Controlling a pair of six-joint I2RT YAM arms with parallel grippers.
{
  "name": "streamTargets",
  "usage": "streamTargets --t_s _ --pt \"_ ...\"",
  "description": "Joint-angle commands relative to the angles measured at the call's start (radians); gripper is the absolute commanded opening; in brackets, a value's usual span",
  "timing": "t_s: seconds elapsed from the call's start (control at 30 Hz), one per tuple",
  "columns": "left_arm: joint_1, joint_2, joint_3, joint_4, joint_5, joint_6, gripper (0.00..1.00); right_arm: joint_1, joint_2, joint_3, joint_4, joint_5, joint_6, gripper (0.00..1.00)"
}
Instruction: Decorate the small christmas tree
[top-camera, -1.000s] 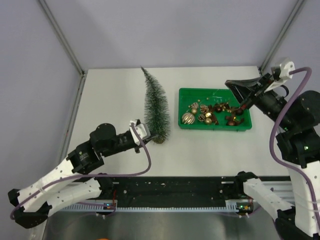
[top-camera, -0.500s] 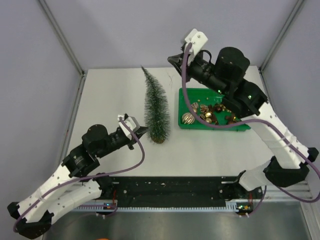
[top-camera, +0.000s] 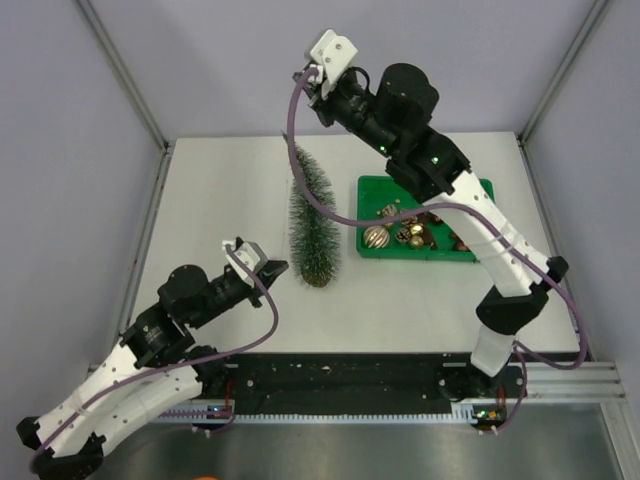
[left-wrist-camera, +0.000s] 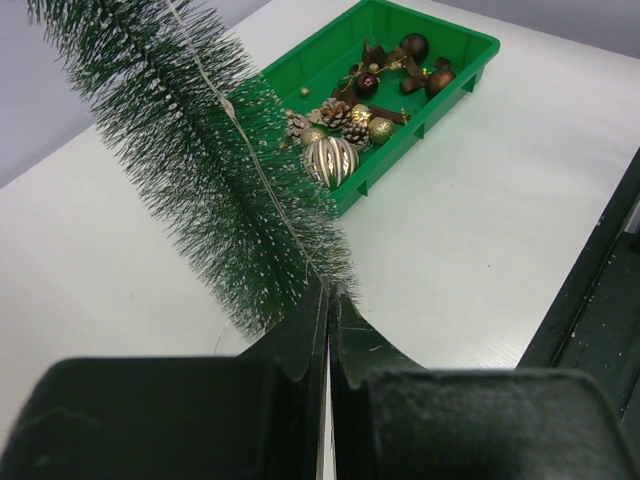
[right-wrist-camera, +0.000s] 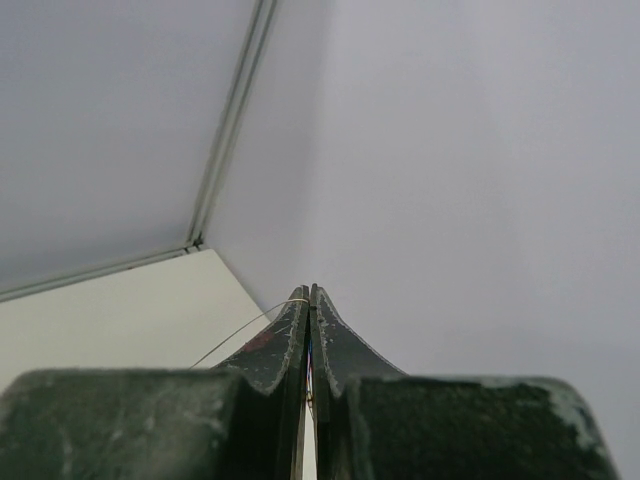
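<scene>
The small christmas tree (top-camera: 312, 225) stands upright on its wooden disc (top-camera: 317, 280), left of the green tray. A thin wire (left-wrist-camera: 250, 150) runs down its bristles (left-wrist-camera: 190, 130) to my left gripper (left-wrist-camera: 327, 288), whose jaws are pressed together on it just beside the tree. From above, the left gripper (top-camera: 275, 267) sits left of the disc. My right gripper (top-camera: 306, 76) is raised high over the back of the table, above the tree tip. It is shut on the thin wire (right-wrist-camera: 235, 335), which leaves its fingertips (right-wrist-camera: 308, 292) to the left.
A green tray (top-camera: 365, 195) right of the tree holds several ornaments: a gold ribbed ball (top-camera: 376, 237), pine cones and brown baubles (left-wrist-camera: 413, 45). The right arm's purple cable (top-camera: 292, 120) hangs close by the treetop. Grey walls enclose the table on three sides.
The right arm swung from over the tray up and left to above the treetop, staying shut. The left gripper drew back slightly from the tree and finished closing.
</scene>
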Motion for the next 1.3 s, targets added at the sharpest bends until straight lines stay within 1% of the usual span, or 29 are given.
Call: streamTargets --t_s 0.0,0.07,0.27,0.33,0.5,0.77,0.87,0.9,1.0,1.13,1.27 --pt "0.007 -0.02 -0.032 0.04 -0.077 -0.04 0.0 0.016 0.093 0.116 0.097 -0.005 -0.066 0.0" --pt "0.014 -0.026 -0.04 0.045 -0.12 -0.051 0.0 0.02 0.115 0.116 0.131 0.012 -0.095 0.0" --pt "0.028 -0.05 -0.065 0.048 -0.162 -0.051 0.0 0.019 0.191 0.101 0.232 0.026 -0.172 0.0" --pt "0.033 -0.06 -0.075 0.057 -0.177 -0.057 0.0 0.019 0.219 0.102 0.275 0.055 -0.196 0.0" --pt "0.04 -0.077 -0.105 0.074 -0.219 -0.068 0.0 0.014 0.296 0.133 0.35 0.054 -0.207 0.0" --pt "0.062 -0.083 -0.131 0.1 -0.266 -0.056 0.0 -0.038 0.374 0.173 0.404 0.034 -0.075 0.0" --pt "0.062 -0.069 -0.138 0.131 -0.323 -0.063 0.0 -0.059 0.403 0.183 0.421 0.035 -0.049 0.0" --pt "0.062 -0.063 -0.146 0.144 -0.332 -0.062 0.0 -0.065 0.414 0.188 0.424 0.008 -0.036 0.0" --pt "0.063 -0.044 -0.172 0.174 -0.349 -0.062 0.0 -0.09 0.441 0.193 0.441 0.002 -0.005 0.0" --pt "0.076 0.002 -0.193 0.218 -0.372 -0.062 0.0 -0.121 0.471 0.191 0.447 -0.009 0.037 0.0" --pt "0.105 0.067 -0.216 0.308 -0.4 -0.062 0.0 -0.151 0.497 0.188 0.447 -0.023 0.089 0.0"
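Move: The tree stands about 15 cm ahead of the left hand and 7 cm to its right, its middle some 10 cm lower. From the right hand, high over the tree, its middle lies roughly 38 cm below, 2 cm back and 4 cm left. Counted from the left hand, the striped ball is about 28 cm ahead, 25 cm right, 24 cm down, and the green tray's middle some 35 cm ahead, 40 cm right, 25 cm down. Both shut grippers keep their pinch on the light string. The right hand carries its part about 15 cm forward and 11 cm down past the treetop towards the far side, drifting left early on. The left hand eases forward, left and down, some 9 cm in all, along the tree's near-left side, turning about 25 degrees counter-clockwise. ##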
